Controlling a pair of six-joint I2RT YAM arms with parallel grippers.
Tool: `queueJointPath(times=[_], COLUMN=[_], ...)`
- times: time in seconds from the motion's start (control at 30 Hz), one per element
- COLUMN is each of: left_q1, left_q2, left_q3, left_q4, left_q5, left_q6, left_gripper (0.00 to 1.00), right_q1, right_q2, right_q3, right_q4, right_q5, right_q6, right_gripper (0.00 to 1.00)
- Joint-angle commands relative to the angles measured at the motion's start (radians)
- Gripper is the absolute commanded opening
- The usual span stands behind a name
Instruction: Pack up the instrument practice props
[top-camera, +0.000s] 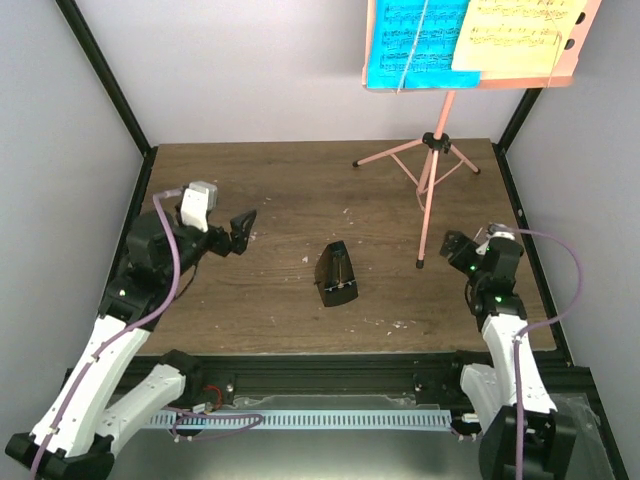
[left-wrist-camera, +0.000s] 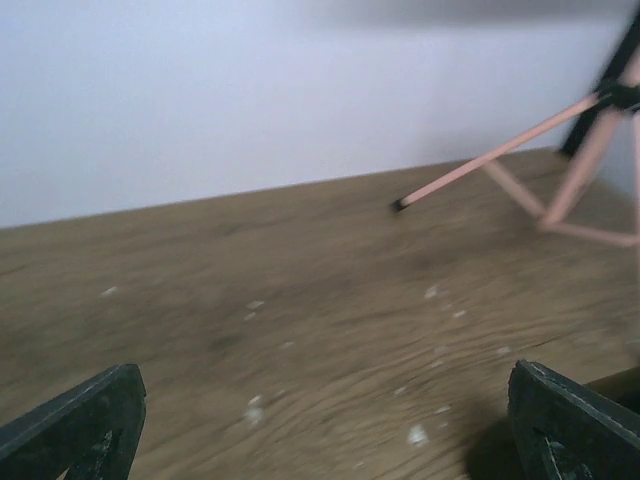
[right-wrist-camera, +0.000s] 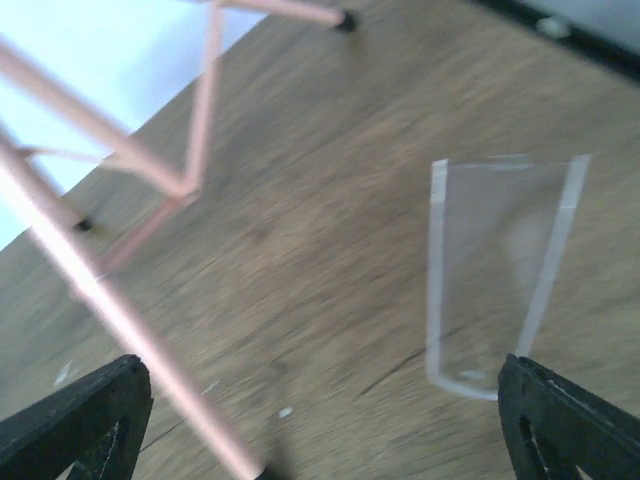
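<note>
The pink music stand (top-camera: 432, 165) is upright at the back right, its desk (top-camera: 570, 65) carrying a cyan page (top-camera: 415, 40) and a pale-yellow page (top-camera: 515, 35). A small black metronome (top-camera: 336, 274) sits mid-table. My left gripper (top-camera: 240, 232) is open over bare wood left of the metronome; in the left wrist view it (left-wrist-camera: 320, 430) holds nothing, with the stand's legs (left-wrist-camera: 500, 155) far ahead. My right gripper (top-camera: 455, 250) is open beside the stand's near leg foot (top-camera: 421, 264). In the right wrist view that leg (right-wrist-camera: 120, 310) slants down near the left finger of the gripper (right-wrist-camera: 320, 430).
A clear plastic piece (right-wrist-camera: 500, 270) lies on the wood close to my right gripper's right finger. White crumbs (left-wrist-camera: 255, 408) dot the wooden table (top-camera: 280, 190). Grey walls and black frame posts (top-camera: 105, 80) close in the sides and back.
</note>
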Motion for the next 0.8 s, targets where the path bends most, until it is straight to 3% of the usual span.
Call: queueJointPath(times=[0.0, 0.1, 0.23, 0.43, 0.6, 0.77], left_q1=[0.009, 0.009, 0.014, 0.022, 0.022, 0.022], left_q2=[-0.069, -0.096, -0.086, -0.093, -0.094, -0.095], left_q3=[-0.065, -0.089, -0.088, -0.09, -0.093, -0.094], left_q4=[-0.029, -0.007, -0.005, -0.003, 0.002, 0.002], left_q5=[-0.241, -0.201, -0.191, -0.194, -0.174, -0.176], left_q6=[0.093, 0.096, 0.095, 0.098, 0.103, 0.101], left_gripper=[1.0, 1.0, 1.0, 1.0, 1.0, 1.0], right_q1=[-0.133, -0.222, -0.235, -0.235, -0.223, -0.21], right_q2=[0.059, 0.153, 0.312, 0.495, 0.637, 0.706], right_q3=[0.013, 0.026, 0.089, 0.172, 0.256, 0.274], right_q4=[0.016, 0.038, 0.024, 0.006, -0.021, -0.028], right_q5=[0.11, 0.078, 0.138, 0.093, 0.059, 0.069], right_q6=[0.008, -0.011, -0.067, -0.118, -0.164, -0.19], right_gripper=[0.96, 0.95, 0.9, 0.77, 0.6, 0.55])
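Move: The clear cover lies flat on the table, about 12 cm to the right of the right hand, 6 cm farther out and some 13 cm below. The music stand's near foot is close by, about 4 cm left and 3 cm ahead of that hand. The metronome is roughly 26 cm to the right hand's left and 2 cm back. From the left hand, the cover is about 55 cm right and 11 cm ahead, far below. The clear cover is what the right hand comes down to: it sweeps right about 10 cm, away from the stand's foot, while sinking some 11 cm, then eases forward low over the table. Its fingers tip about 25 degrees further down and narrow to roughly half open, with no grip yet. The wide-open left hand drifts about 4 cm left, turning slightly counter-clockwise. ##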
